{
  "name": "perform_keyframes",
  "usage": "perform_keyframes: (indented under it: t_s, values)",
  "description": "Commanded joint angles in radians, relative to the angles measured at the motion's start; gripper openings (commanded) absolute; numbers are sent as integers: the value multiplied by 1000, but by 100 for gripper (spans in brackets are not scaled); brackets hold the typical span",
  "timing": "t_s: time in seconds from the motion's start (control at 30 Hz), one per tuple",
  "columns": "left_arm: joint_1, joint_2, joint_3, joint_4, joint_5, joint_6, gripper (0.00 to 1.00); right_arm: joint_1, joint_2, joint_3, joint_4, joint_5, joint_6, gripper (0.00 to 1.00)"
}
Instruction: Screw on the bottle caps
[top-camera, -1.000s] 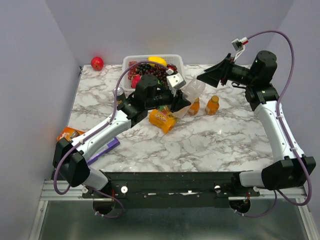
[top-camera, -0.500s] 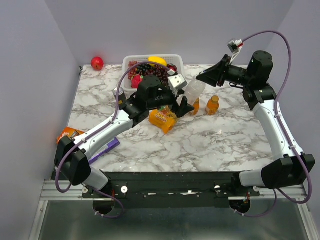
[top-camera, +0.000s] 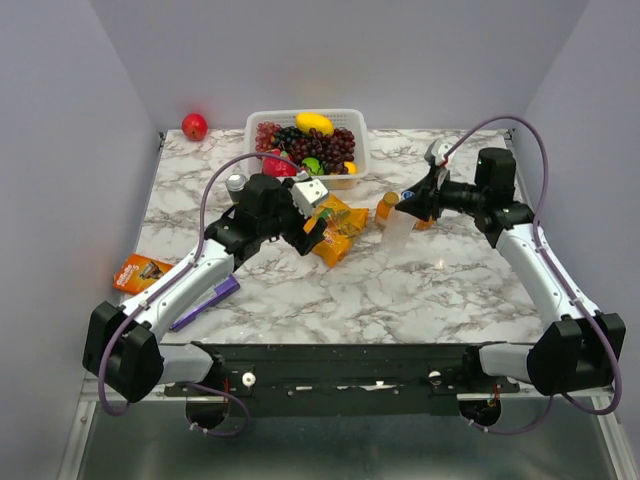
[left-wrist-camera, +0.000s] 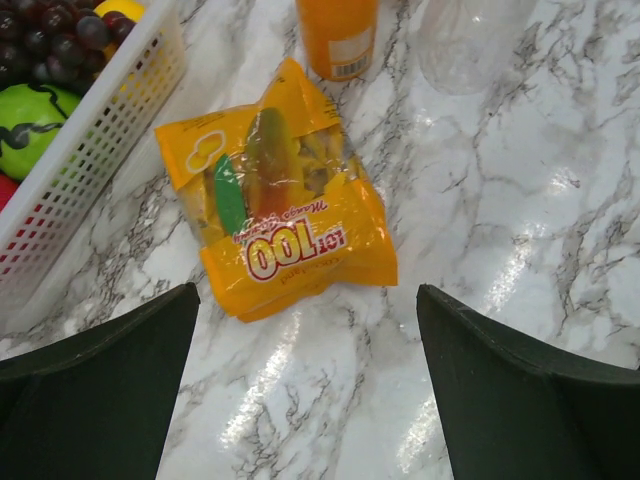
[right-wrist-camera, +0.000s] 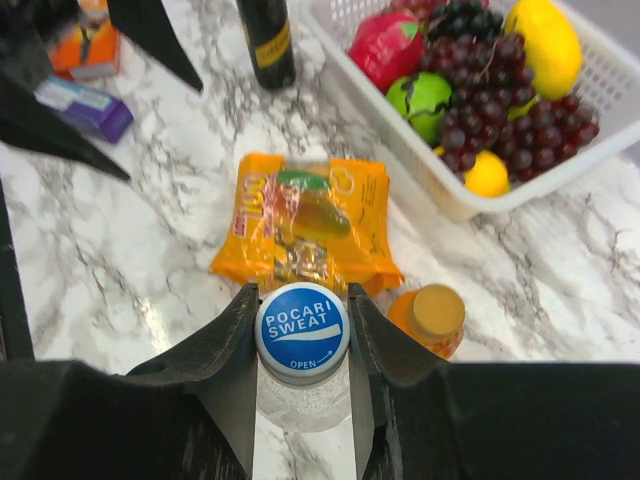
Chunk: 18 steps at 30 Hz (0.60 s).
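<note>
A colourless bottle (top-camera: 397, 232) hangs upright above the marble. Its white cap with a blue mark (right-wrist-camera: 302, 333) sits on its neck. My right gripper (right-wrist-camera: 302, 335) is shut on that cap, one finger on each side, seen from straight above. Just right of it stands an orange bottle (right-wrist-camera: 430, 318) wearing a golden cap (right-wrist-camera: 437, 309); it also shows in the top view as the orange bottle (top-camera: 385, 209). My left gripper (left-wrist-camera: 308, 300) hangs open and holds nothing, well above the marble near the front edge of a yellow snack bag (left-wrist-camera: 285, 215). The orange bottle (left-wrist-camera: 338, 35) and the colourless bottle (left-wrist-camera: 470, 45) lie beyond it.
A white basket (top-camera: 250, 125) of fruit stands at the back, with a red apple (top-camera: 194, 126) to its left. A dark can (top-camera: 236, 185) stands behind the left arm. An orange packet (top-camera: 140, 270) and a purple bar (top-camera: 205, 300) lie at the near left.
My left gripper opened, let go of the tilted colourless bottle and drew back to the left. My right gripper came down and shut on its cap; the bottle now hangs above the table.
</note>
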Motion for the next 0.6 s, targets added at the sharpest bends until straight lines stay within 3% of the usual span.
perform_keyframes:
  t_s: [0.0, 0.3, 0.57]
  values:
    - [18, -23, -3, -20, -77, 25, 99, 8, -12, -68, -10, 35, -160, 11]
    - [24, 14, 23, -14, -100, 4, 99, 9, 31, -112, 8, 85, -223, 19]
    - [28, 34, 46, -29, -117, 16, 99, 8, 54, -149, 51, 82, -203, 21]
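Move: My right hand holds the clear bottle by its blue cap, bound for the table spot almost straight below, about 27 cm down and 1 cm to the right. One orange bottle stands some 10 cm ahead and 4 cm left of this hand, the other 9 cm ahead and 6 cm right; the candy bag lies 16 cm left, 6 cm ahead. From my empty left hand, the spot is about 24 cm right, 3 cm ahead and 20 cm down. I keep my right fingers pinched on the cap and neck and lower the clear bottle about 7 cm towards the bare table just short of the two orange bottles, quickly at first, then slower, dipping the fingertips slightly by some 8 degrees. My left hand, wide open and empty, eases a couple of centimetres forward and left, away from the bottle. ##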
